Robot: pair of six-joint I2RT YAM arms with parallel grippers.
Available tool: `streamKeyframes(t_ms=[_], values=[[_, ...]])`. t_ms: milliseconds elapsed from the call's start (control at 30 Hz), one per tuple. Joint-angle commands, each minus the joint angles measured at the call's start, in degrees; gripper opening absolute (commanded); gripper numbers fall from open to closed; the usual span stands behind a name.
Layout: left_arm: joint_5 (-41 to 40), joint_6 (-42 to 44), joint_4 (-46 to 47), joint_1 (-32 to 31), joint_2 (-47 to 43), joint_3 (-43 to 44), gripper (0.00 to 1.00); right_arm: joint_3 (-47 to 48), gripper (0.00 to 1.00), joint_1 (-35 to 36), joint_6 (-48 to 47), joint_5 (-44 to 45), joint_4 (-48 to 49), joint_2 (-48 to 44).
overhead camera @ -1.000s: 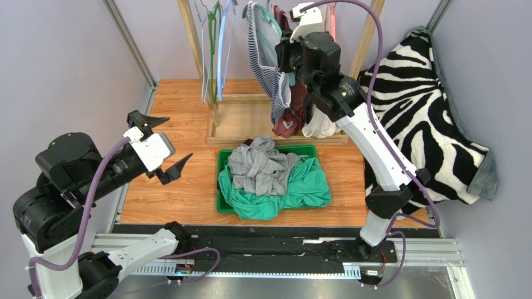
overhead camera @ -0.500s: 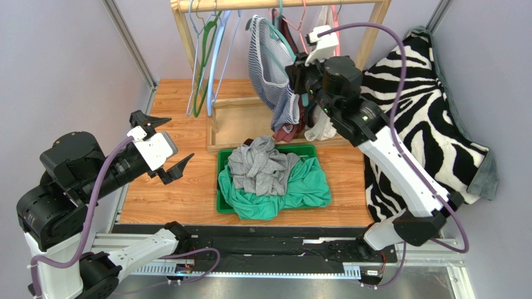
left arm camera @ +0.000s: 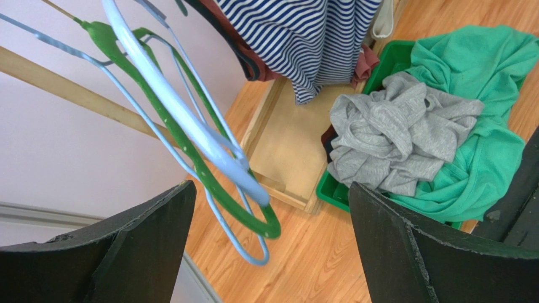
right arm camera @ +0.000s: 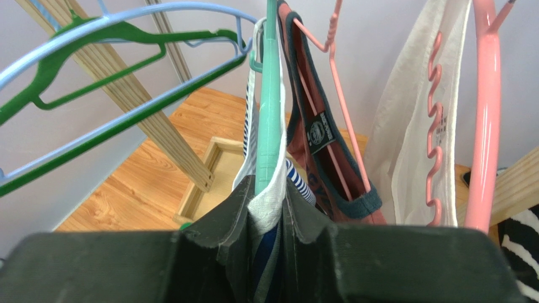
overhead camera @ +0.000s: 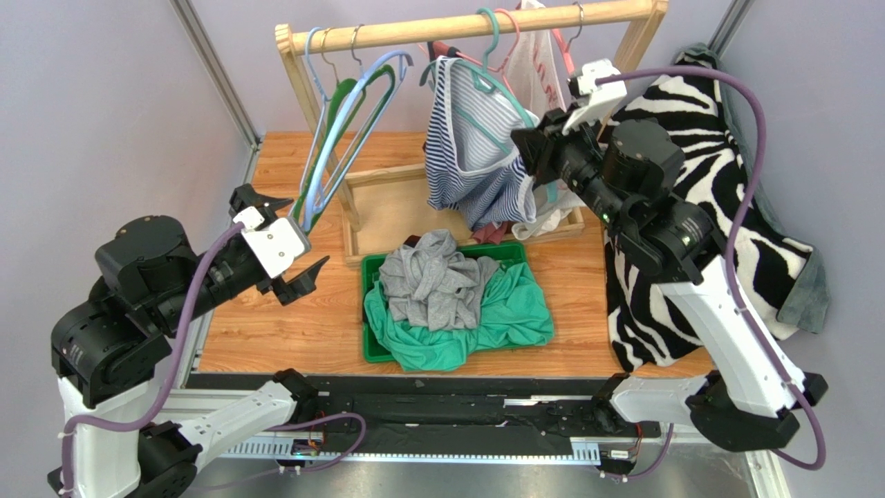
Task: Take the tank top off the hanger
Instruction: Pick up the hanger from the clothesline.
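A blue-and-white striped tank top (overhead camera: 470, 156) hangs on a teal hanger (overhead camera: 488, 78) from the wooden rail (overhead camera: 467, 23). My right gripper (overhead camera: 532, 130) is shut on the tank top's shoulder strap (right arm camera: 269, 202) together with the teal hanger arm (right arm camera: 268, 120). My left gripper (overhead camera: 286, 244) is open and empty, raised high over the table at the left, beside the blue and green empty hangers (left arm camera: 190, 120). The striped top also shows in the left wrist view (left arm camera: 303, 38).
A green bin (overhead camera: 514, 249) holds a grey garment (overhead camera: 431, 280) and a green garment (overhead camera: 509, 311). A maroon top (right arm camera: 316, 132) and a white garment (right arm camera: 411, 126) hang on pink hangers. A wooden tray base (overhead camera: 390, 202) lies under the rail. A zebra blanket (overhead camera: 717, 187) lies at the right.
The rack with its hangers has tilted toward me and the right arm has drawn back with the strap. The empty hangers have swung toward the left gripper.
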Motion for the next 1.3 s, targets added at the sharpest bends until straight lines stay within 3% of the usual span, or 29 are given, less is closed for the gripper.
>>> streamKeyframes(t_ms=[0,267,667,867,967,1000,1033,1133,1267], values=[[-1.1,-1.4,3.5,0.4,0.7,-0.6,0.99,-4.2,0.00,0.7,-0.1,-1.8,-0.3,-7.6],[-1.2,-2.3,4.4,0.4,3.0,0.9,0.99,-7.6,0.00,0.7,-2.8,-3.5,6.3,-1.1],[-1.7,-2.5,4.3,0.7,2.8,1.0,0.99,7.0,0.00,0.6,-7.4,-1.0,10.3,15.2],[-2.2,-2.1,4.3,0.8,2.5,0.7,0.99,18.0,0.00,0.8,-3.9,-4.9,3.1,23.1],[-2.3,-2.1,4.4,0.8,2.6,0.2,0.99,23.8,0.10,0.7,-1.9,-5.9,-0.6,27.8],[-2.2,-2.1,4.5,0.8,2.5,0.2,0.99,25.2,0.16,0.8,-1.7,-6.4,-2.7,30.0],[-2.4,-2.1,4.4,0.8,2.5,0.1,0.99,26.4,0.28,0.8,-1.6,-6.4,-3.6,31.1],[-2.4,-2.0,4.4,0.8,2.3,0.1,0.99,31.1,0.41,0.7,-1.5,-6.6,-6.4,34.3],[-2.4,-2.0,4.2,0.8,1.8,0.1,0.99,35.4,0.42,0.5,-1.3,-5.7,-8.1,37.0]])
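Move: The right hand already pinches the strap and near end of the teal hanger with the striped tank top. The clothesline rod, where this hanger hooks, is about 13 cm ahead, 5 cm left and 10 cm above it. The maroon tank top hangs some 13 cm ahead, 3 cm left and 5 cm lower, and the empty hangers about level, 22 cm left and 2 cm ahead. From the left hand that hooking spot is roughly 26 cm ahead, 23 cm right and 12 cm up. Still pinching the striped tank top's strap and the teal hanger's end, the right hand draws back about 2 cm, then swings roughly 13 cm forward and 14 cm left, sinking some 5 cm towards the rod side and the empty hangers. Near the end its fingers part noticeably around the strap and hanger as the wrist tips slightly down. The left hand, wide open, edges 2 cm forward. ##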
